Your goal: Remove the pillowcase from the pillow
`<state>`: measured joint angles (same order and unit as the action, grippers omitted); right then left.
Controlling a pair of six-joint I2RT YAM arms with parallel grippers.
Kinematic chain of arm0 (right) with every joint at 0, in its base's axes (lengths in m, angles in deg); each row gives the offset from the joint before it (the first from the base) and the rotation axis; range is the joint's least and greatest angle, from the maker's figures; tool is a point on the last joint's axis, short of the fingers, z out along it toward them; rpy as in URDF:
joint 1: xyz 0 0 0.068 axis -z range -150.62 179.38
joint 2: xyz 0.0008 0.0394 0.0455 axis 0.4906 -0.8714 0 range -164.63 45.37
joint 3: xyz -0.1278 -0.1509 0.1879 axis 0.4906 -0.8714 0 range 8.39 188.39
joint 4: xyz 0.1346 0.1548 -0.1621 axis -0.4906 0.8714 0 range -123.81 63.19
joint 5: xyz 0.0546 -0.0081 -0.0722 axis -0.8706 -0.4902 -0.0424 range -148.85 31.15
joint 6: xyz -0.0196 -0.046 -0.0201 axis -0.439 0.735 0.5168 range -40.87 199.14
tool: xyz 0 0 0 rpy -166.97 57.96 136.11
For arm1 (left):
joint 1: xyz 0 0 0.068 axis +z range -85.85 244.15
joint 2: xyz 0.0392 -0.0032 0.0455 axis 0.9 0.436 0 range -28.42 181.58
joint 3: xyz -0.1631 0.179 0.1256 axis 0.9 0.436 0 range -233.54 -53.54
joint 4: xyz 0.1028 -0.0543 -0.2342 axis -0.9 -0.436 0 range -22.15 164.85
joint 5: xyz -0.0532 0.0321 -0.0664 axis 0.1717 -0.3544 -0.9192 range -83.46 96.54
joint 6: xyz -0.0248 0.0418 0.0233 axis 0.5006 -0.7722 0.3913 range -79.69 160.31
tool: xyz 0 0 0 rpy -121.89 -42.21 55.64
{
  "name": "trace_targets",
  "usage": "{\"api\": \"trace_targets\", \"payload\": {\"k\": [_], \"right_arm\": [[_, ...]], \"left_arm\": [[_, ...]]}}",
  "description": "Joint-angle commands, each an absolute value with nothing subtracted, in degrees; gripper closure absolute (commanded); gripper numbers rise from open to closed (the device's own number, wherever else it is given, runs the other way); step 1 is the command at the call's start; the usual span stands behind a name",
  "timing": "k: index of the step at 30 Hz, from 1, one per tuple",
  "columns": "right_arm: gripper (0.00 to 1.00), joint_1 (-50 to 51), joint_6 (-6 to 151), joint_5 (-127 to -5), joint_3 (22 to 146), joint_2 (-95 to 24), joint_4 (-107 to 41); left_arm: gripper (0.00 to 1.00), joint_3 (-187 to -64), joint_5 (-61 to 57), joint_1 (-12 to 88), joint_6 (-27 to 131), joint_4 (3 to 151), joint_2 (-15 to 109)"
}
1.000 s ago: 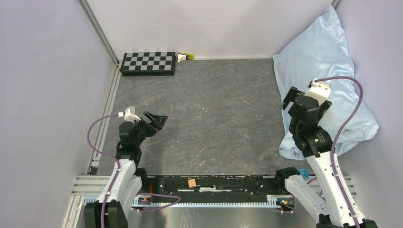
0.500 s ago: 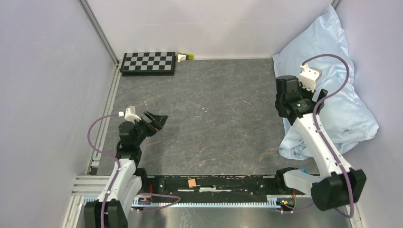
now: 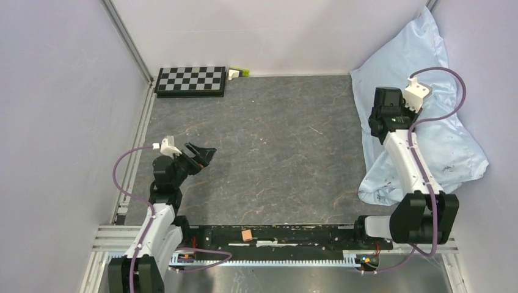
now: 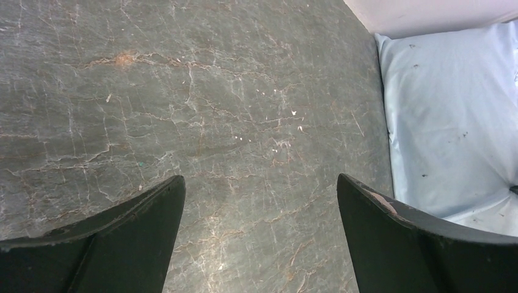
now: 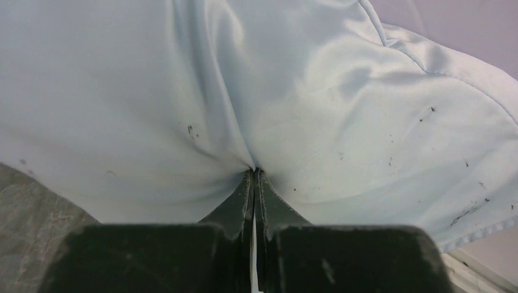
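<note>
The pale blue pillowcase lies bulging in the far right corner, leaning on the right wall; it also shows in the left wrist view. The pillow is hidden inside it. My right gripper points mostly level, only slightly down, at the pillowcase's middle. In the right wrist view its jaws are shut, and folds of the pillowcase run together at their tips, pinched there. My left gripper hovers open over bare table at the left, nothing between its fingers.
A black-and-white checkerboard lies at the back left, with a small white and yellow-green object beside it. A small orange block sits on the front rail. Walls close in the left, back and right sides.
My right arm has swung slightly right and farther back over the pillowcase, and its jaws have gone from open to shut on the fabric. The left arm has not moved.
</note>
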<state>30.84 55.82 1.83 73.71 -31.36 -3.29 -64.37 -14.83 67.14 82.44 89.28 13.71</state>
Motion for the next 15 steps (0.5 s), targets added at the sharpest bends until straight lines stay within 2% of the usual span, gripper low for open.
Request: {"api": "trace_targets", "payload": {"k": [1,4,7,11,13,15], "right_arm": [[1.00,31.34,62.74,-4.24,70.06,-21.81,-12.81],[1.00,31.23,69.39,-12.90,70.46,-13.81,-18.52],[1.00,31.23,72.05,-22.40,76.93,-10.21,-17.88],[1.00,31.25,67.05,-43.72,92.69,-14.57,-10.01],[1.00,30.99,64.54,-56.94,98.01,-17.54,-8.03],[1.00,30.45,63.23,-63.03,100.11,-19.03,-7.12]], "left_arm": [[0.00,-64.09,-16.31,67.18,81.41,92.40,13.76],[0.00,-63.76,-16.93,67.21,82.05,93.50,14.24],[0.00,-63.95,-17.54,67.18,82.33,93.92,14.81],[0.00,-64.00,-17.71,67.19,82.44,93.92,14.60],[0.00,-63.91,-17.72,67.21,82.35,93.92,14.33],[0.00,-63.91,-17.72,67.19,82.24,93.92,14.27]]}}
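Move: Right at the right hand's shut fingertips, puckered cloth of the pillowcase marks where they meet it; the middle of the pillow, leaning by the right wall, is straight below, about 4 cm down. Its near left corner lies some 20 cm back, 14 cm to the left and 20 cm lower. From the left hand, the pillow's middle is roughly 55 cm to the right, 7 cm farther out and about level. Rising fast off the pillow, the right hand climbs about 25 cm with its fingers kept shut, drifting left by some 9 cm, mostly late on. Meanwhile the wrist tips the fingers upward and swings them about 40 degrees counter-clockwise, from the right wall round towards the far side; their contact with the pillowcase ends. ##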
